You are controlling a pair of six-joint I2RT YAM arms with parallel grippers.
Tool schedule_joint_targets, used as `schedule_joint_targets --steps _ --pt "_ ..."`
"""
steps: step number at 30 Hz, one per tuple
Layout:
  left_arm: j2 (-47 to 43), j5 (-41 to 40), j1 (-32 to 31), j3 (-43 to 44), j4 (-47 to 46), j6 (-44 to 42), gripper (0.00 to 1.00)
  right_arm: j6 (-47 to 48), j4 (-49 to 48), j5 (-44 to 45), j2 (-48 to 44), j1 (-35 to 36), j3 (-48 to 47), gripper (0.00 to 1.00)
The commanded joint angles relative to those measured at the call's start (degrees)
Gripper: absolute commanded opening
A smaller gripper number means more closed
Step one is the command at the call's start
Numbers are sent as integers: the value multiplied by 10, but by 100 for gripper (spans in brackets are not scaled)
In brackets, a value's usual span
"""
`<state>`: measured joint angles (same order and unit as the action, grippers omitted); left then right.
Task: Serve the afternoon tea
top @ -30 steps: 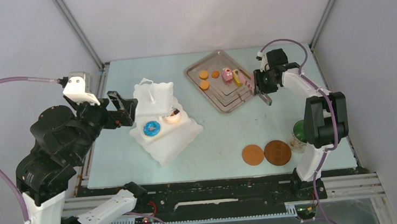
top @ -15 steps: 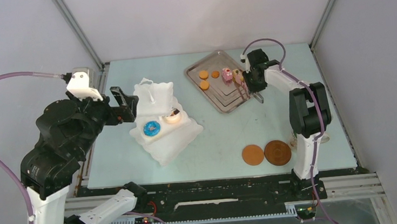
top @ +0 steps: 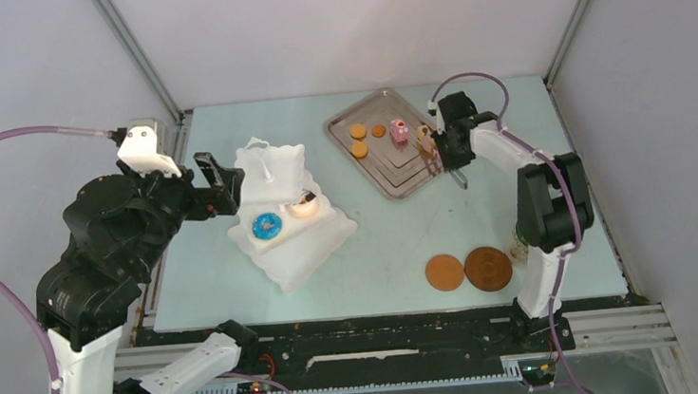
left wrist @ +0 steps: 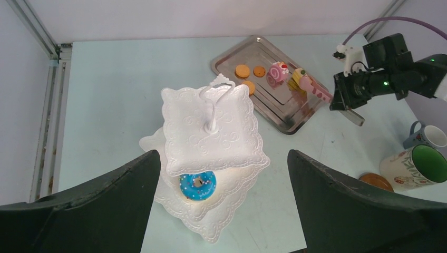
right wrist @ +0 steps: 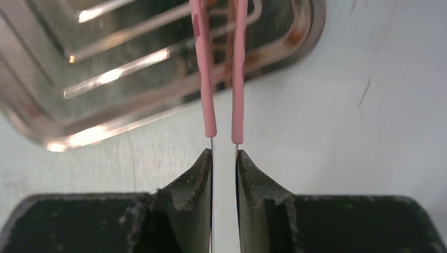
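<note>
The white three-tier stand (top: 280, 189) carries a blue doughnut (top: 266, 226) and a brown-topped pastry (top: 304, 204). My left gripper (top: 215, 185) hovers open just left of it; in the left wrist view the stand (left wrist: 211, 124) and doughnut (left wrist: 197, 184) lie between its fingers (left wrist: 121, 205). My right gripper (top: 444, 150) is shut on pink tongs (right wrist: 205, 79), whose tips reach a yellow cake slice (left wrist: 299, 79) on the tray. A pink cake slice (top: 400, 132) and orange biscuits (top: 359, 131) are also on it. The green-lined mug (left wrist: 416, 166), the small white cup (left wrist: 424, 136) and two brown coasters (top: 444, 272) are at the near right.
The silver metal tray (top: 390, 169) lies at the back centre, with its near right edge under the tongs. The right arm's upright links (top: 546, 208) hide the mug in the top view. Frame posts stand at the table's back corners.
My right arm swung left over the tray's edge and the tongs' arms were squeezed closer together at the yellow cake slice. The left arm shifted slightly, then held still.
</note>
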<state>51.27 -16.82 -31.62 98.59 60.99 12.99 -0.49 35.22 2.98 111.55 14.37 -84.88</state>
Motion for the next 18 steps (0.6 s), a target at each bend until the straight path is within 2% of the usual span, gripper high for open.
schedule_joint_targets --steps 1,5,9,18 --pt "-4 16 -3 0 -23 -9 98 -36 -5 -22 -123 -1 65 13" --pt "-7 18 -3 -2 -26 -8 98 -63 1 -36 -193 17 128 13" --pt "-11 13 -4 -1 -24 -9 98 -76 8 -47 -257 66 179 12" --pt "-17 18 -8 -4 -25 -1 98 -76 -42 -61 -313 252 263 12"
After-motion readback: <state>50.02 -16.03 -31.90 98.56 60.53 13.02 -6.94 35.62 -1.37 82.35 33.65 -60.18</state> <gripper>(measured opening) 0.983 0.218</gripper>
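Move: The tiered cake stand, where the yellow cake in the tongs is bound, stands about 40 cm to the right hand's left and 14 cm back, its middle some 5 cm higher. From that hand the tray's middle is 8 cm ahead and 14 cm left, with the pink roll cake on it 10 cm ahead and 12 cm left; the orange coaster lies 31 cm back and 6 cm left. From the left hand the stand is about 10 cm ahead, 3 cm right and 33 cm below. Keep the right gripper shut on the pink tongs, the yellow cake still pinched in their tips, and draw them back off the tray some 16 cm, rising about 5 cm early on. Halfway through, swing left as well, about 9 cm in all, towards the cake stand, turning the hand some 15 degrees counter-clockwise and sinking slightly at the end. ##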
